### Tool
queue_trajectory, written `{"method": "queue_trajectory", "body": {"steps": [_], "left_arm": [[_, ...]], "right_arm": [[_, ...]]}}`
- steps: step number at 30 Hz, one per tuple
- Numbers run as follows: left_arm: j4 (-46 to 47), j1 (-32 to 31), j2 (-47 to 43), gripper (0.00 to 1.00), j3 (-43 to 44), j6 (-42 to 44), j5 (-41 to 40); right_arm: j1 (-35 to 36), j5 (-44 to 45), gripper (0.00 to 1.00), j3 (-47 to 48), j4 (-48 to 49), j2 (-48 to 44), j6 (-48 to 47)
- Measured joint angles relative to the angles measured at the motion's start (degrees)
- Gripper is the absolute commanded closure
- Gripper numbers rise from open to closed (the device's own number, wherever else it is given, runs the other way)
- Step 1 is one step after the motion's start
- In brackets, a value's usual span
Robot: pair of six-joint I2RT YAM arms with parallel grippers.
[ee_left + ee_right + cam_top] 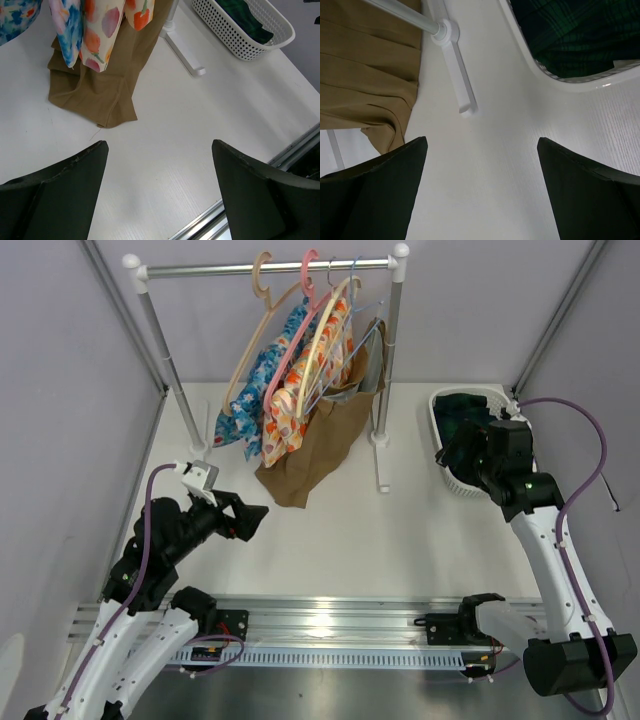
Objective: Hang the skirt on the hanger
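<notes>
The dark green and navy plaid skirt [462, 412] lies bunched in a white perforated basket [438, 410] at the right of the table; it also shows as the skirt [245, 17] in the left wrist view and the skirt [580, 35] in the right wrist view. The pale cream hanger [322, 340] hangs on the rail among other hangers, with a patterned garment on it. My right gripper [447, 452] hovers open just beside the basket's near-left rim, empty [482, 140]. My left gripper [256, 519] stands open over bare table at the left, empty [160, 145].
A white clothes rack [390, 360] stands at the back, its right foot [460, 75] between the left gripper and the basket [225, 30]. A brown garment [315, 455] drapes from it onto the table. Blue floral [262, 375] and orange-patterned [300, 390] garments hang beside tan and pink hangers.
</notes>
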Motion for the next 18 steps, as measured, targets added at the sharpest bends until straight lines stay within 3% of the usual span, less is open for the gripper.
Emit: {"method": "queue_trajectory", "body": {"steps": [10,18], "left_arm": [[0.0,-0.66,-0.04,0.1,0.0,0.0,0.02],[0.02,-1.27,-0.02,0.09,0.0,0.0,0.02]], "right_arm": [[-0.79,-0.09,0.01,2.43,-0.87,3.13,-0.07],[-10.93,-3.98,0.01,13.53,1.92,21.42,0.33]]}}
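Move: The green plaid skirt lies in the white basket, about 18 cm ahead of the right hand, 8 cm to its right and some 20 cm below. The basket's middle is practically the same spot, 18 cm ahead and 9 cm right. The rack's right foot stands roughly 16 cm ahead and 20 cm left, on the table. From the left hand the skirt is some 29 cm ahead and 56 cm to the right. Heading for the skirt in the basket and touching nothing yet, the right hand sets off from rest and speeds up, about 9 cm forward and 5 cm to the right, staying nearly at its height. Its fingers remain wide open while the wrist swings clockwise and tips down by under 10 degrees. ##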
